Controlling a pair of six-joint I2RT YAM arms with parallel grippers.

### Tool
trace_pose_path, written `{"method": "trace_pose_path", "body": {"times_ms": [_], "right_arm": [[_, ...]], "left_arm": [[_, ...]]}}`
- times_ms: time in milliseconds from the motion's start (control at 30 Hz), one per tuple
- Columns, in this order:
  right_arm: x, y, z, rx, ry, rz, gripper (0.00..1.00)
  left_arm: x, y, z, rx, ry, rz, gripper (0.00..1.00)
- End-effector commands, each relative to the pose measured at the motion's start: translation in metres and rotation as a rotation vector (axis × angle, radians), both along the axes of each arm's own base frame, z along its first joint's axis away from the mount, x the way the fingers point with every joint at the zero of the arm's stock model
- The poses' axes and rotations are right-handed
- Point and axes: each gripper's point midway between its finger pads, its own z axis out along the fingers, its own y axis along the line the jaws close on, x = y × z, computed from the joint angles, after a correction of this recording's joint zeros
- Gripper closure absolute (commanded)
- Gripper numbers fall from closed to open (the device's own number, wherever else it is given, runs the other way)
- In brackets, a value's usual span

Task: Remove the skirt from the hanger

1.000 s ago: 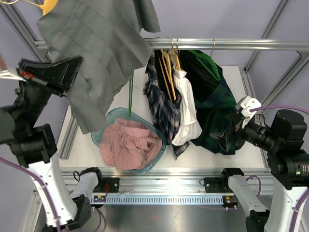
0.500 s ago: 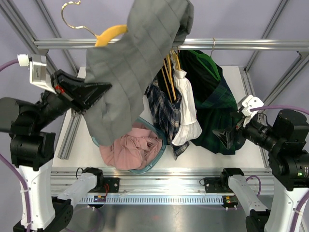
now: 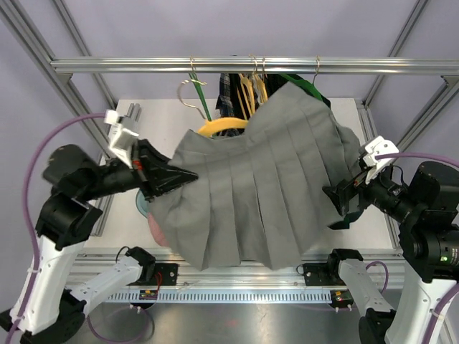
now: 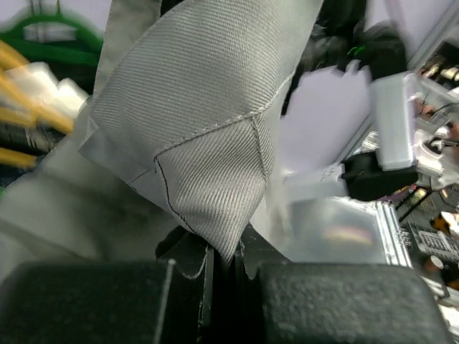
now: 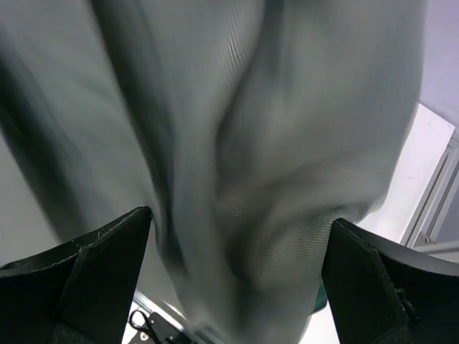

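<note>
The grey pleated skirt (image 3: 265, 186) hangs fanned out across the middle of the top view, its waist still on the yellow hanger (image 3: 219, 127). My left gripper (image 3: 188, 174) is shut on a hemmed corner of the skirt (image 4: 208, 143), with the cloth pinched between the jaws of the left gripper (image 4: 228, 261). On the right, my right gripper (image 3: 337, 204) stands open at the skirt's right edge. In the right wrist view, blurred skirt cloth (image 5: 251, 143) hangs between and beyond the wide-apart fingers of the right gripper (image 5: 237, 222); the jaws have not closed on it.
A metal rail (image 3: 107, 65) crosses the back, carrying a plaid garment (image 3: 231, 86) and a green hanger (image 3: 305, 82), mostly hidden behind the skirt. A teal basin (image 3: 140, 204) with a pink garment (image 3: 154, 231) peeks out under the skirt's left edge. Frame posts stand at both sides.
My left gripper has swung from the upper left to the middle, carrying skirt and hanger along. The skirt now spreads wide and reaches the right gripper, which barely moved.
</note>
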Motion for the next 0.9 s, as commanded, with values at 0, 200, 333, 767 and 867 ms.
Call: {"method": "trace_pose_path", "body": {"times_ms": [0, 200, 333, 767, 867], "right_arm": [[-0.007, 0.0, -0.006, -0.005, 0.018, 0.005, 0.01], [-0.015, -0.003, -0.053, -0.035, 0.126, 0.007, 0.0], [-0.035, 0.017, -0.061, -0.002, 0.142, 0.147, 0.0], [-0.019, 0.037, -0.071, 0.223, 0.313, 0.164, 0.01], [-0.013, 0.031, -0.089, 0.181, 0.341, 0.146, 0.01]], "left_arm": [[0.037, -0.009, -0.047, 0.127, -0.022, 0.152, 1.0], [0.05, -0.026, -0.097, 0.238, -0.127, 0.236, 1.0], [0.044, -0.05, -0.147, 0.354, -0.204, 0.219, 1.0], [0.037, -0.085, -0.206, 0.45, -0.539, 0.413, 1.0], [0.038, -0.081, -0.2, 0.391, -0.547, 0.448, 1.0]]}}
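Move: My left hand holds the grey skirt with its yellow hanger. The bare table front I lower it towards lies about 45 cm below and 16 cm to the right, some 8 cm ahead. The basket is about 12 cm ahead, 6 cm to the left and 47 cm down; the plaid skirt hangs roughly 30 cm ahead, 10 cm right, 25 cm lower. From my open right hand, the grey skirt's middle is about 20 cm left, 3 cm ahead, level in height. I swing the grey skirt down with my left hand, dropping about 27 cm and drifting some 8 cm right towards my right arm, easing off low over the table front. I keep the waistband pinched and turn the wrist some 45 degrees so the fingers dip. My right hand stays wide open, sinks about 8 cm, shifts slightly left and tips down beside the skirt's far end. ##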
